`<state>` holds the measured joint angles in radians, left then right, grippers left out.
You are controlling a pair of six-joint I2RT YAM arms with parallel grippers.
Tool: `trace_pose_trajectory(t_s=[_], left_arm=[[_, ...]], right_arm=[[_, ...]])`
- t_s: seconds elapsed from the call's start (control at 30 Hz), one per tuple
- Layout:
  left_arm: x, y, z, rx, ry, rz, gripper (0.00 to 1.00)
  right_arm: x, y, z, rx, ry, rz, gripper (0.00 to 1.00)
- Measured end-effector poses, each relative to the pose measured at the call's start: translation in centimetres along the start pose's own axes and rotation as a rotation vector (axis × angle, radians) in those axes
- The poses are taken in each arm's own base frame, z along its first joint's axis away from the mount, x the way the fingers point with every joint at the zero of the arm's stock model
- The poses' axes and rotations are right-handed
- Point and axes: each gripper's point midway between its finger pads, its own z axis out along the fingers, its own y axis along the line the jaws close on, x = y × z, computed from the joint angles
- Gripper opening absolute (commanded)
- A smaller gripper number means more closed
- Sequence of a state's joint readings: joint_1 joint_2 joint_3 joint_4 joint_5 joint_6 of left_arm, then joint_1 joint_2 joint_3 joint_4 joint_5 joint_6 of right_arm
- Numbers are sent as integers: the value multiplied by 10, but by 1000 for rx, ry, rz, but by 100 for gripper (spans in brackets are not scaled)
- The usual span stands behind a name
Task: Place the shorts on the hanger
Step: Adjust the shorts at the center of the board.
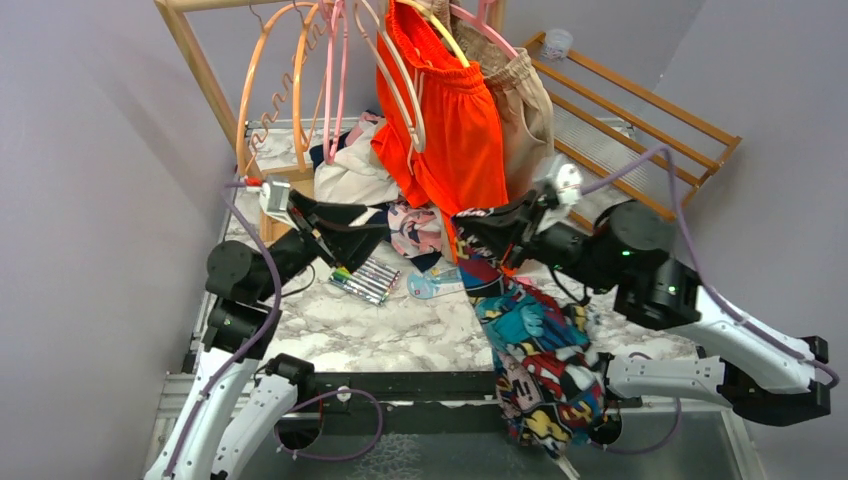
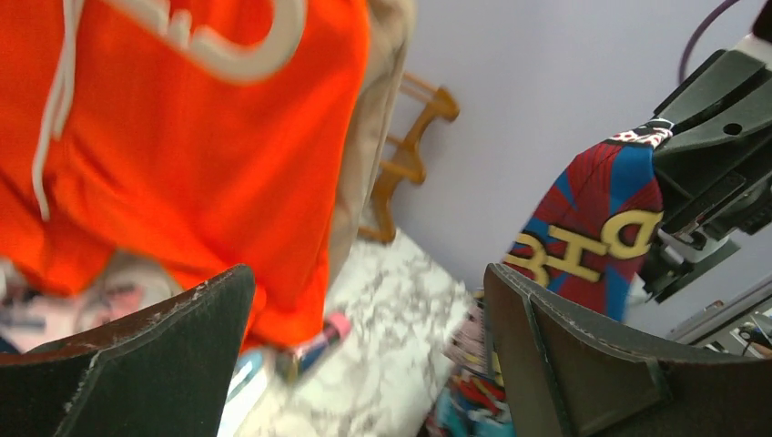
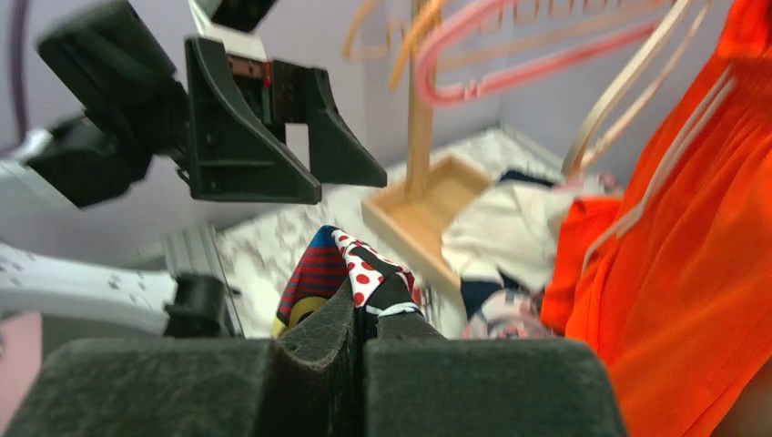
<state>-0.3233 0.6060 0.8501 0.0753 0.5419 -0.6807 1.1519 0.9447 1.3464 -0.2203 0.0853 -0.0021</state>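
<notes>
The comic-print shorts (image 1: 535,350) hang from my right gripper (image 1: 468,228), which is shut on their top edge, and trail down over the table's near edge. The right wrist view shows red-dotted and striped fabric (image 3: 339,259) pinched between the right gripper's (image 3: 371,305) jaws. My left gripper (image 1: 372,230) stands open and empty just left of the shorts, facing them. In its own view the left gripper (image 2: 364,273) frames bare marble, with the shorts (image 2: 592,232) at the right. The cream hanger (image 1: 405,95) hangs on the rail against the orange shorts, above both grippers.
Orange shorts (image 1: 455,130) and beige shorts (image 1: 525,105) hang on the rail, beside pink hangers (image 1: 335,60) and orange hangers (image 1: 268,85). A heap of clothes (image 1: 355,175) lies behind, and a pack of pens (image 1: 365,280) on the marble. A wooden rack (image 1: 640,110) stands at the back right.
</notes>
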Motion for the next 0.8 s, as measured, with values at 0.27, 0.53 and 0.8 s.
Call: trace_pose_trajectory(t_s=[0.27, 0.53, 0.8], left_arm=[[68, 43, -22, -126, 133, -73, 99], [71, 79, -43, -347, 96, -27, 99], [104, 131, -71, -598, 81, -113, 99]], right_arm=[[100, 2, 34, 9, 228, -13, 1], [214, 9, 61, 9, 442, 28, 30], [251, 15, 55, 4, 528, 74, 83]])
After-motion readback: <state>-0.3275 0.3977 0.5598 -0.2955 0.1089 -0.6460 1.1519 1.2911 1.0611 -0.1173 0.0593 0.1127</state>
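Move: The right hand already holds the patterned shorts by one end; the clear middle of the board lies about 5 cm ahead, 8 cm left and 45 cm below it. The marker pack is some 14 cm ahead and 20 cm left of that hand, the blue package 14 cm ahead and 4 cm left, both on the board. From the empty left hand, that clear middle is level fore-and-aft, about 7 cm right and 40 cm down. Right hand lowers the shorts some 24 cm and 10 left, then releases them; open left hand sinks about 17. ##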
